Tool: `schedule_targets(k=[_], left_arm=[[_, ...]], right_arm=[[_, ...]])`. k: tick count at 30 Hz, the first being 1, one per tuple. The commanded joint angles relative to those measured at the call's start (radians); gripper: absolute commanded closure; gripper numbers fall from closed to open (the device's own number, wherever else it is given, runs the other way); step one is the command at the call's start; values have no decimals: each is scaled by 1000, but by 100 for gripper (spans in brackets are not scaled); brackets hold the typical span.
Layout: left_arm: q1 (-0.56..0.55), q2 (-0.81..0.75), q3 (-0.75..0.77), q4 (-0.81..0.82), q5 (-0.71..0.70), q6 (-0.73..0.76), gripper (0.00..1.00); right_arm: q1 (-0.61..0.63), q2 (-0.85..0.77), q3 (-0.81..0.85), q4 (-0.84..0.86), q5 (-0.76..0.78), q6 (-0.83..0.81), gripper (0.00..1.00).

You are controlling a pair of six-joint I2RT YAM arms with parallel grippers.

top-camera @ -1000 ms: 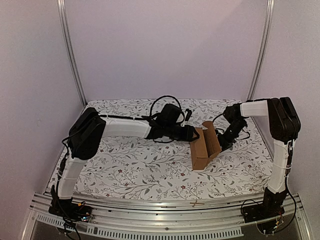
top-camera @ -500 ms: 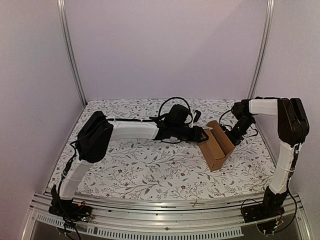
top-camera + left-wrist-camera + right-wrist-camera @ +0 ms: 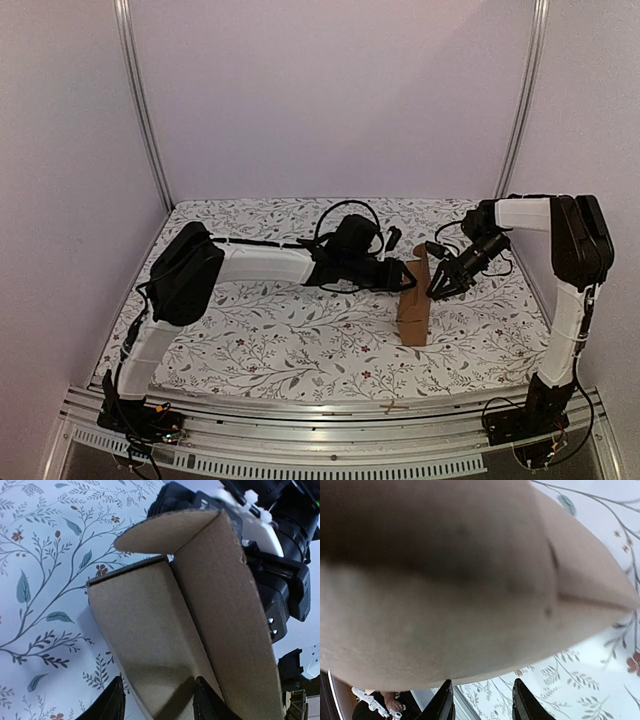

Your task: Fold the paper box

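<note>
The paper box (image 3: 412,312) is plain brown cardboard, standing on edge right of the table's middle with a flap raised at its top. In the left wrist view the paper box (image 3: 150,625) fills the middle of the frame, its rounded flap (image 3: 165,532) folded out above. My left gripper (image 3: 407,276) is at its left side, and its fingers (image 3: 118,700) straddle the box body, shut on it. My right gripper (image 3: 438,284) hovers just right of the box, open. In its own view the right gripper (image 3: 482,681) has only tablecloth between the fingers, with the blurred paper box (image 3: 450,580) close above.
A floral tablecloth (image 3: 280,340) covers the table. White walls and two metal posts (image 3: 140,110) enclose it. An aluminium rail (image 3: 330,410) runs along the near edge. Black cables (image 3: 345,205) loop over the left wrist. The right arm's wrist (image 3: 272,555) sits to the right of the box.
The box has shifted right and turned from lying slanted to standing on edge. My left gripper followed it. My right gripper opened wider and came off the box, close beside it.
</note>
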Motion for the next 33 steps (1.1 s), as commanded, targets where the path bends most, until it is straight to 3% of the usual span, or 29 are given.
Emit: schedule_targets(k=[1, 5, 18, 24, 33], left_arm=[[-5, -118, -137, 24, -18, 32, 53], [10, -199, -271, 36, -32, 32, 53], [57, -458, -658, 154, -48, -24, 53], [58, -495, -670, 147, -53, -23, 53], [37, -444, -610, 120, -53, -25, 53]], right_arm=[[92, 88, 70, -21, -162, -9, 63], [186, 172, 153, -16, -175, 23, 63], [330, 343, 409, 57, -200, 149, 63], [306, 335, 368, 62, -155, 148, 63], [181, 194, 216, 63, -61, 104, 61]])
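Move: The box stands on edge between the grippers, its middle about 5 cm back, 3 cm right and 3 cm below the left hand. Its raised lid is 2 cm back and 5 cm right of that hand, and the lid's rounded tab about 8 cm ahead and 4 cm right. From the right hand, the box's middle is some 5 cm left, 2 cm back and 2 cm below. Both hands sweep left about 14 cm with the box between them; the right then retreats rightward and down. ##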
